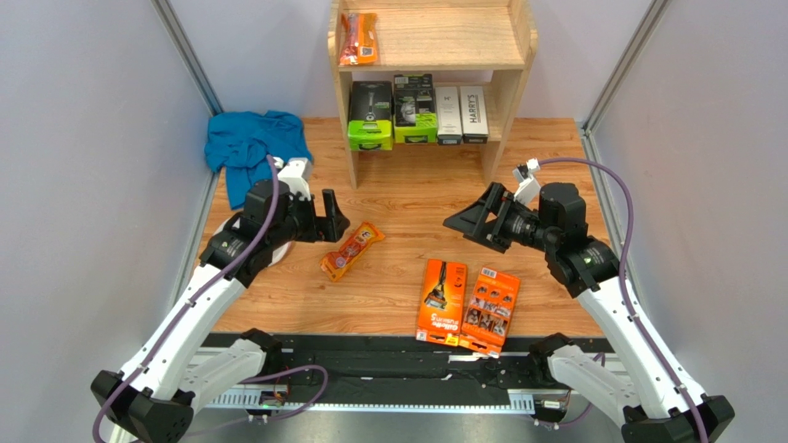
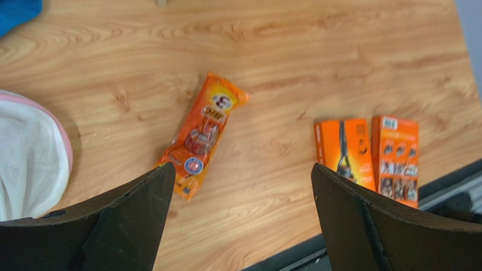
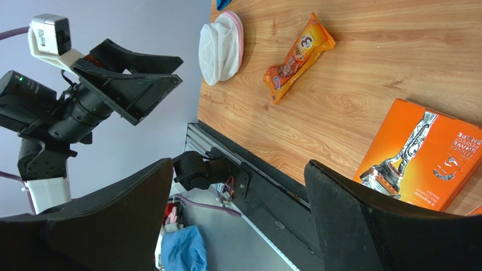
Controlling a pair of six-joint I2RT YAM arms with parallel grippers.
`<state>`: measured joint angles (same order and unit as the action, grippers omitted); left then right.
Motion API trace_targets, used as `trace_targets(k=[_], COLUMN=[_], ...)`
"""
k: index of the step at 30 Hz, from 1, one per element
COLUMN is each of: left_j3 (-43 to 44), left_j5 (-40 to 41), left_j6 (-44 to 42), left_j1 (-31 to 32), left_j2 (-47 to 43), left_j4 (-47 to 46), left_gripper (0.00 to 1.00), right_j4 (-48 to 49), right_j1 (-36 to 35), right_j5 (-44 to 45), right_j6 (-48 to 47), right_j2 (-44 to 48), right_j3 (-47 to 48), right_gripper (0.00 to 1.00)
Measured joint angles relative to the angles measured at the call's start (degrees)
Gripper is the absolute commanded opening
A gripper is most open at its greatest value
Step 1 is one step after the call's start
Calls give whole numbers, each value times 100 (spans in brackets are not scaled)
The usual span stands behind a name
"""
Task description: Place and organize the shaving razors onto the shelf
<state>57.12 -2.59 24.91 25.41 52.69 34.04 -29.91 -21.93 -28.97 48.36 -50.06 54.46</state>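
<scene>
The wooden shelf [image 1: 453, 37] stands at the back. Its top tier carries one orange blister pack [image 1: 358, 39]; two white razor boxes [image 1: 461, 114] stand on the lower tier. Another orange blister pack [image 1: 352, 250] [image 2: 201, 135] [image 3: 297, 56] lies on the table. Two flat orange boxes [image 1: 442, 301] [image 1: 490, 310] [image 2: 345, 149] [image 2: 396, 158] lie side by side near the front edge. My left gripper [image 1: 335, 221] [image 2: 243, 169] hovers open and empty, just left of the loose blister pack. My right gripper [image 1: 462, 221] [image 3: 237, 165] hangs open and empty, up and right of the orange boxes.
Two green-and-black boxes [image 1: 393, 113] fill the left of the lower tier. A blue cloth [image 1: 254, 143] lies at the back left. A white mesh disc [image 2: 28, 158] [image 3: 222, 48] sits under my left arm. Grey walls close in both sides.
</scene>
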Motion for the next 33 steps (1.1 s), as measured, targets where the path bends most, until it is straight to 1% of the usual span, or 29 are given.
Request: trace_targets(k=[3, 5, 12, 16, 26, 29, 30, 32, 33], left_j3=[-35, 0, 214, 527, 1255, 1403, 1419, 1421, 1421], left_j5=[-192, -278, -299, -81, 546, 774, 811, 852, 863], left_j6=[-284, -437, -876, -1071, -1224, -1224, -1220, -1209, -1213], left_j1=[0, 2, 195, 409, 560, 691, 719, 761, 778], left_j2=[160, 437, 2218, 3110, 4710, 5141, 5233, 5372, 5416], left_j4=[162, 181, 223, 341, 595, 717, 743, 811, 846], left_gripper=[99, 97, 97, 97, 92, 84, 71, 54, 40], right_j4=[-7, -4, 17, 37, 125, 188, 192, 192, 195], right_j1=[0, 0, 0, 0, 0, 0, 0, 0, 0], right_j5=[4, 4, -2, -4, -20, -42, -48, -52, -55], right_j6=[0, 0, 24, 44, 87, 105, 109, 125, 129], right_j2=[44, 46, 46, 57, 57, 57, 57, 57, 61], right_j3=[-72, -129, -433, -595, -688, -741, -761, -791, -800], right_gripper=[91, 91, 91, 91, 91, 91, 91, 91, 91])
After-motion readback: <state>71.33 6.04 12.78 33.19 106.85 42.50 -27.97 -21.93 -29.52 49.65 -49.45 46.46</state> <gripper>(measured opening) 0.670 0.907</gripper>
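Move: The orange Bic razor pack lies on the table about 23 cm below the left hand, some 3 cm ahead and 3 cm to its right. From that hand, the white mesh cap is roughly 17 cm left and 5 cm ahead, and the orange razor box some 20 cm right and 8 cm back, both at table height. The right hand has the pack about 21 cm to its left, 7 cm ahead and 26 cm below. Left hand drops some 23 cm around the razor pack, wrist tipping downward, fingers starting to close; right sinks 5 cm. ##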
